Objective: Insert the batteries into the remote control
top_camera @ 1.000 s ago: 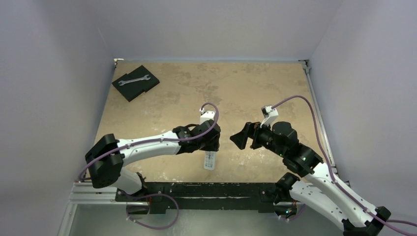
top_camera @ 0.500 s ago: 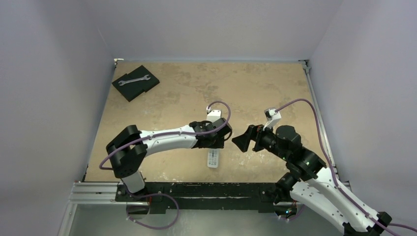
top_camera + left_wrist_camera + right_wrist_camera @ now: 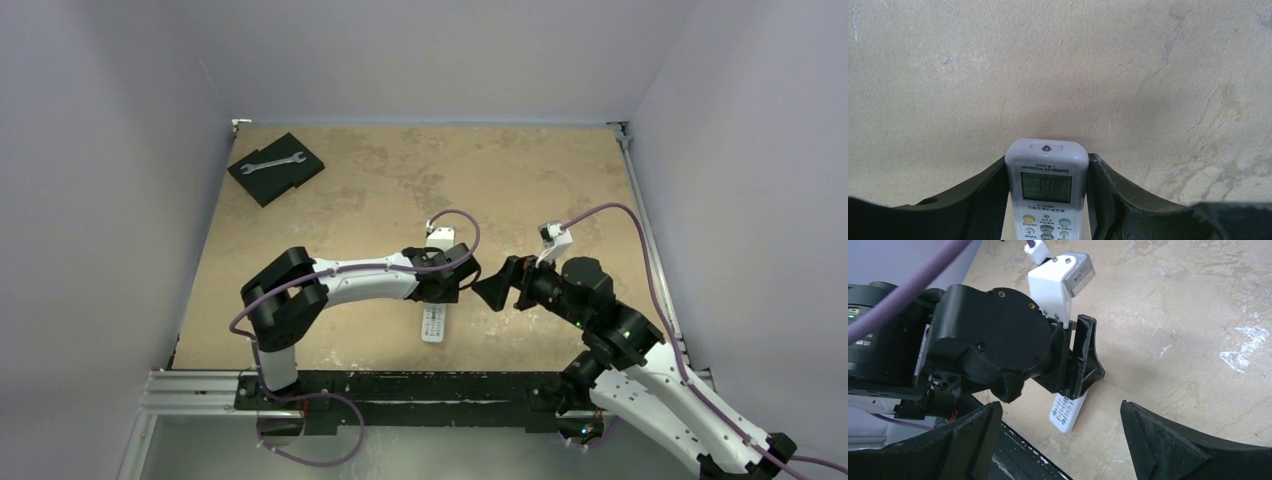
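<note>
The white remote control (image 3: 1046, 190) sits button side up between the fingers of my left gripper (image 3: 1047, 161), which is shut on its display end. In the top view the remote control (image 3: 432, 324) sticks out from under the left gripper (image 3: 447, 290) towards the table's front edge. My right gripper (image 3: 487, 289) stands wide open just right of the left one, empty. From the right wrist the remote control's button end (image 3: 1067, 412) shows below the left gripper's finger (image 3: 1083, 357), between my spread right fingers. The batteries are out of view.
A black pad (image 3: 290, 178) with a silver wrench (image 3: 271, 162) on it lies at the back left corner. A black rail (image 3: 400, 385) runs along the front edge. Walls close the table on three sides.
My left arm has come down, carrying the held remote control a little closer to the table. The right gripper shifted slightly and stays open.
</note>
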`<state>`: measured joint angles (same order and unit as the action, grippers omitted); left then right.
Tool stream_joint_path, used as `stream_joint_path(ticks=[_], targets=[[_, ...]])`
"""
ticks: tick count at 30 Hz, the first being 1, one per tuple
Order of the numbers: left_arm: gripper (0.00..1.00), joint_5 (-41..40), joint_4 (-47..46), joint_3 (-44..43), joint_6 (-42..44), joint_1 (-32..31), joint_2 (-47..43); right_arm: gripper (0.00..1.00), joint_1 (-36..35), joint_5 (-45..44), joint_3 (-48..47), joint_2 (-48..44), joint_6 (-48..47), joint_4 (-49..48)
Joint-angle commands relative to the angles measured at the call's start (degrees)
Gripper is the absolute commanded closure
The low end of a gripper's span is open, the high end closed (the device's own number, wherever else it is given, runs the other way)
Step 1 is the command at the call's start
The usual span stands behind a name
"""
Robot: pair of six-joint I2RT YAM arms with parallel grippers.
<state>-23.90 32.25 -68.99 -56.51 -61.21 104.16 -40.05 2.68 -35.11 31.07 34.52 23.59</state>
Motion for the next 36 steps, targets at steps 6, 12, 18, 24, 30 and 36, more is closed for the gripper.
stream_joint_path(ticks=[6,12,18,24,30,36], targets=[[0.55,-4.92,2.2,-4.8,-0.15,-0.23,2.24,0.01,0.16,1.54,0.97,-2.16,0.35,-0.57],[0.39,-6.25,2.8,-4.81,1.12,-0.23,0.84,0.01,0.17,2.29,0.45,-0.14,0.05,-1.37],[0.29,-6.76,1.42,-4.08,2.69,-0.27,-1.24,0.01,0.16,2.54,-1.72,1.69,-1.07,-0.67],[0.24,-6.68,-0.48,-3.17,4.01,-0.23,-3.27,0.01,0.21,2.24,-3.13,2.04,-1.13,0.74],[0.2,-6.49,-2.17,-1.52,5.39,-0.14,-6.33,0.01,0.16,0.4,-3.87,1.73,-0.96,3.09],[0.17,-5.5,-3.74,1.12,7.71,-0.07,-10.17,0.01,0.16,-3.38,-2.55,1.38,-0.18,2.91]])
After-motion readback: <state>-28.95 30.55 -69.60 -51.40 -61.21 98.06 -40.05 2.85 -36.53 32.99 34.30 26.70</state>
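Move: Between the left hand's still-closed fingers is the remote's far, screen end, with the table close beneath. The remote's middle lies about 5 cm back from that hand, in line sideways and some 2 cm lower. Nothing else stands near it on the board. From the waiting, open right hand, the remote's middle is roughly 11 cm to the left, about level in reach and 20 cm below. Easing the remote's held end down the last half centimetre and about 1 cm forward, the left hand then spreads its fingers from both sides of it and lets go. Still drifting a little forward, it then rises about 5 cm off the remote, quickening, with the fingertips tilting some 10 degrees outward and forward. ##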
